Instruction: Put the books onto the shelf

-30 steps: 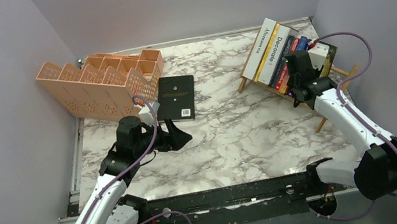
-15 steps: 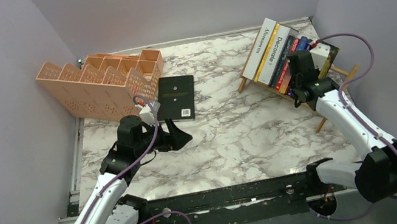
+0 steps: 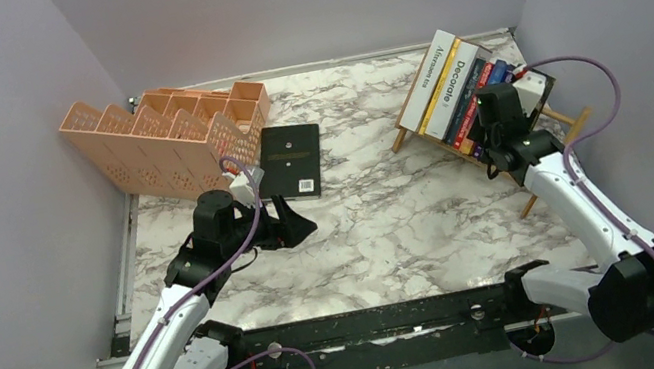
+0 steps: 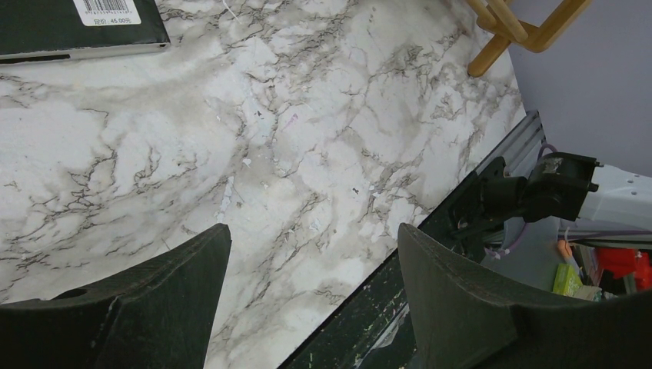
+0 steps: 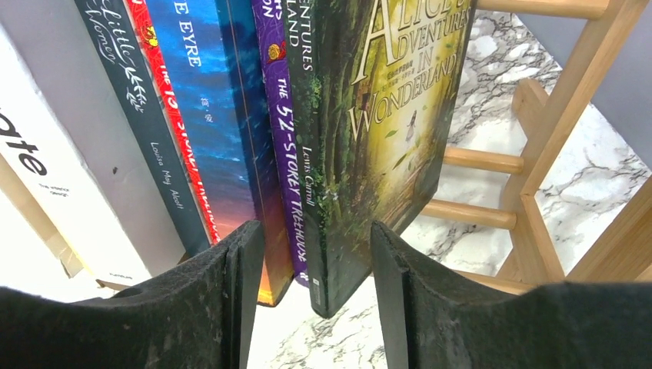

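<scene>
Several books (image 3: 453, 86) stand in the light-wood shelf (image 3: 579, 119) at the back right. My right gripper (image 3: 491, 115) is at their near ends. In the right wrist view it (image 5: 315, 227) is open, its fingers (image 5: 238, 292) astride the lower corners of a purple-spined book (image 5: 281, 115) and the dark green Alice book (image 5: 384, 115), with gaps on both sides. A blue book (image 5: 207, 92) stands left of them. One black book (image 3: 290, 158) lies flat on the marble. My left gripper (image 3: 294, 221) hovers open just in front of it, holding nothing (image 4: 314, 231).
A peach lattice organizer (image 3: 162, 137) stands at the back left, next to the black book (image 4: 77, 27). Bare dowels of the shelf (image 5: 477, 160) show right of the Alice book. Walls close the left, back and right sides. A black rail (image 3: 378, 323) runs along the near edge.
My right gripper's jaws have spread apart at the books and its arm has shifted slightly right. The left arm and the black book have not moved.
</scene>
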Tool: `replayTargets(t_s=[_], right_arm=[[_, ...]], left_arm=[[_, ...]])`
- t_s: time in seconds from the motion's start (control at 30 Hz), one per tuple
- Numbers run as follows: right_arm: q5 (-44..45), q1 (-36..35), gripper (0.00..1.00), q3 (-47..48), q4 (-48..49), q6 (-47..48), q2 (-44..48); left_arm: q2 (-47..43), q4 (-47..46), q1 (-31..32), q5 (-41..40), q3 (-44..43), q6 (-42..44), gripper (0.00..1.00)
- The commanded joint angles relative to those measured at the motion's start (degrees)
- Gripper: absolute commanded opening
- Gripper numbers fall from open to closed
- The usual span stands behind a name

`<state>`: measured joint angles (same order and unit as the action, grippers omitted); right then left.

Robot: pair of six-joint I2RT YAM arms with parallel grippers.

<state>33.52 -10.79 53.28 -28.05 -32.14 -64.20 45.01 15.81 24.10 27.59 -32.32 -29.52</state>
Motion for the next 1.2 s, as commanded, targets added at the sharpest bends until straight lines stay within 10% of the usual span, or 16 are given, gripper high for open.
replayTargets(t_s=[0.0,0.7,1.17], right_arm=[[-0.4,0.0,0.58,2.1,-1.4,-0.6,0.7],[-38.5,-2.3,0.61,6.4,2.6,5.3,4.9],[-34.4,-28.9,0.61,-0.9,16.7,-3.1,-6.2]], left_arm=[[-0.1,-0.9,-0.1,0.8,0.4,0.2,0.8],[4.2,4.1,0.0,-13.4,-9.1,4.5,0.8],[23.8,3.5,3.2,-39.7,-20.6,4.6,0.87]])
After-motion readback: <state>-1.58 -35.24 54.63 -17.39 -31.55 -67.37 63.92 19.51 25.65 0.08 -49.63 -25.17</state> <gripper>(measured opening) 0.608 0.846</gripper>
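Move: The black book lies flat on the table, about 25 cm straight ahead of the left hand and 16 cm below it; the peach file rack stands some 29 cm ahead and 25 cm to that hand's left. From the right hand, the black book is about 42 cm left, 11 cm ahead and 18 cm down. Beside this hand, the Alice book's middle is about 4 cm ahead and 6 cm right, with the purple book some 4 cm to the left of Alice, both slightly lower. Up and off the shelved Alice book first, then in a quickening sweep of about 25 cm to the left, the already open right hand heads for the black book, turning some 55 degrees counter-clockwise, sinking and drawing slightly back late on. The left hand, starting later and still open, goes forward about 10 cm and slightly left towards the same book, turning counter-clockwise. ##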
